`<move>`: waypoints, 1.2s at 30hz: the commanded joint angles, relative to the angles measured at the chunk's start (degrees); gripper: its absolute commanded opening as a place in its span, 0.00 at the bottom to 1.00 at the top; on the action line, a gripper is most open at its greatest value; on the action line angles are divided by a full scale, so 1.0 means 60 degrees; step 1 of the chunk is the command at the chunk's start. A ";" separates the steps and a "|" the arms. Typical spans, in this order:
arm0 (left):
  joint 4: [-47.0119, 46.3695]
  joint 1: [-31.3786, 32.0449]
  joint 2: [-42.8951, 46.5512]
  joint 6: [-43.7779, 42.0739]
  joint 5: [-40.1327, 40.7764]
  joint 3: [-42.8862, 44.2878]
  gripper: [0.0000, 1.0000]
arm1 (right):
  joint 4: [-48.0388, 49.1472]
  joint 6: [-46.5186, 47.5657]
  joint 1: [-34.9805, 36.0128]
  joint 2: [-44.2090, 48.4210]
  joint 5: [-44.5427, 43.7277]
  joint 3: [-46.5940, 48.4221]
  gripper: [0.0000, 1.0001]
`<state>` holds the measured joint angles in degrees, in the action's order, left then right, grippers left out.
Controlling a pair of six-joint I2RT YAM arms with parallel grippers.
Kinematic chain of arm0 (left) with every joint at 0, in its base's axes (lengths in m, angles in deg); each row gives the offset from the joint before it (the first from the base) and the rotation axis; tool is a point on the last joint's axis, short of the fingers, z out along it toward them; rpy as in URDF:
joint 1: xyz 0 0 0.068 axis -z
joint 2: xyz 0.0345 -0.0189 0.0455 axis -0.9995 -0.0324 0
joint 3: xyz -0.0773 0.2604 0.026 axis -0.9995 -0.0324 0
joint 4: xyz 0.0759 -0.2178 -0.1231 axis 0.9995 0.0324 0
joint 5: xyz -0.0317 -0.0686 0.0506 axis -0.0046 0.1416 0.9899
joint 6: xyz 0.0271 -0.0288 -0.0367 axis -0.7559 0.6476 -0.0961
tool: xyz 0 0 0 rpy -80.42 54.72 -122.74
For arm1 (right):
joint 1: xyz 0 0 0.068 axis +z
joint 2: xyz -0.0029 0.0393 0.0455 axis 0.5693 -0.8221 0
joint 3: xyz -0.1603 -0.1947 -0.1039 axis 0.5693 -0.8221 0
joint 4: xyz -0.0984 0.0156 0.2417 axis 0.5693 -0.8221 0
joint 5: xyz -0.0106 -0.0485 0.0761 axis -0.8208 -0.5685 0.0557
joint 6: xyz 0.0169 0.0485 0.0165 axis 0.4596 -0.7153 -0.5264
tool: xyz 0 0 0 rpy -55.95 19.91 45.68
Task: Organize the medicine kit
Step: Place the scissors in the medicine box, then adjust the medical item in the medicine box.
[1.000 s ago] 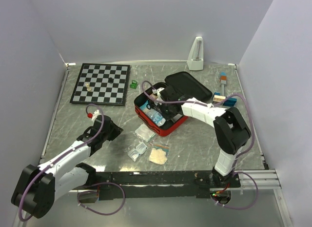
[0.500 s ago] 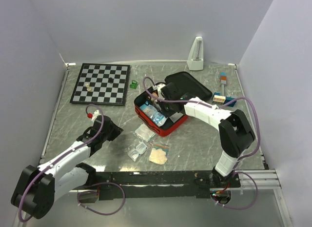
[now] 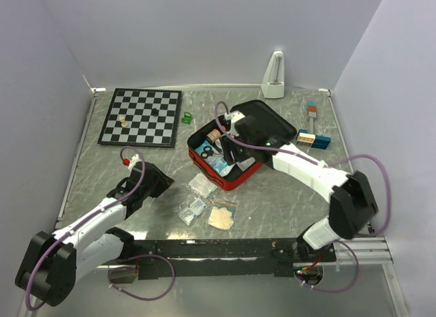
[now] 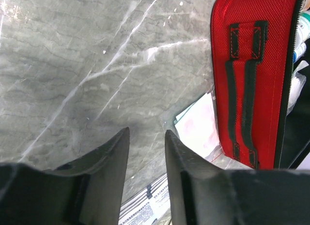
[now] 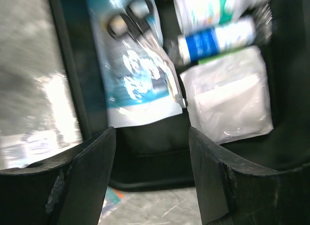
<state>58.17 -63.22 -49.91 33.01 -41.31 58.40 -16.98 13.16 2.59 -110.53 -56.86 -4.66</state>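
Note:
The medicine kit [image 3: 235,178] lies open mid-table, a red case with its black lid [image 3: 266,123] folded back. Inside it are a blue-and-white scissors pouch [image 5: 135,65], a white gauze packet [image 5: 227,99] and small rolls [image 5: 215,38]. My right gripper [image 3: 227,148] hangs over the kit's inside, open, nothing between its fingers [image 5: 92,172]. My left gripper [image 3: 162,184] hovers low over the table left of the kit. It is open by a narrow gap, with bare table between its fingers [image 4: 111,159]. The kit's red side [image 4: 252,75] shows at the right of the left wrist view.
Loose packets lie in front of the kit: a clear one [image 3: 203,185], a printed one [image 3: 192,209] and a tan one [image 3: 221,217]. A chessboard [image 3: 141,116] and a small green object [image 3: 186,116] lie at back left. A white metronome [image 3: 274,76] and coloured blocks [image 3: 312,136] stand at back right.
My right gripper has opened and risen over the kit, its arm swinging out to the right. The left arm has stayed in place.

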 commanded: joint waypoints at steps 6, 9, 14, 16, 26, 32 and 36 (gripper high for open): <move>-0.0328 -0.0038 -0.0029 -0.0387 -0.0845 0.0105 0.52 | 0.0156 -0.0494 0.0478 0.2632 -0.1172 -0.2156 0.67; -0.0636 -0.0038 -0.0160 -0.0430 -0.1153 0.0134 0.58 | 0.0421 -0.0626 0.0463 0.3030 -0.1027 -0.2818 0.67; -0.0578 -0.0024 -0.0132 -0.0781 -0.1460 0.0091 0.66 | 0.0800 -0.0978 0.0624 0.3380 -0.0631 -0.3199 0.67; -0.0505 -0.0024 0.0014 -0.0782 -0.1520 -0.0114 0.67 | 0.1122 -0.1022 0.0668 0.3498 -0.0557 -0.3491 0.67; -0.0154 0.0020 0.0953 -0.0504 -0.1330 -0.0569 0.66 | 0.1447 -0.0875 0.0712 0.2244 -0.1245 -0.2558 0.68; 0.0227 0.0020 0.1069 -0.0402 -0.1242 -0.0540 0.66 | 0.1315 -0.1037 0.0844 0.0834 -0.0954 -0.1604 0.67; 0.0476 0.0020 0.1464 -0.0430 -0.1066 -0.0584 0.66 | 0.1184 -0.0978 0.1209 0.0103 -0.0529 -0.1034 0.67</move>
<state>59.70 -63.20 -43.70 30.30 -48.90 54.33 -9.96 7.60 7.53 -107.08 -62.45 -15.63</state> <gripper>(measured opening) 0.661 0.675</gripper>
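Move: The scissors already lie in the open medicine box on the blue packet, about 5 cm ahead of the empty right hand, 5 cm to its left and 9 cm below; the white pouch is some 5 cm ahead and 4 cm right of that hand. The bandage pack on the table lies roughly 9 cm back, 7 cm right and 6 cm below the left hand, the gauze packet 2 cm back and 10 cm right of it. From the scissors, let go already, the right hand, fingers kept open, rises about 4 cm, swings back some 7 cm and rightward while sinking, then returns forward-left roughly halfway, ending lower above the box's near part. Meanwhile the left hand spreads its part-open fingers, drifting about 3 cm back and slightly right towards the bandage pack and turning a little clockwise. ##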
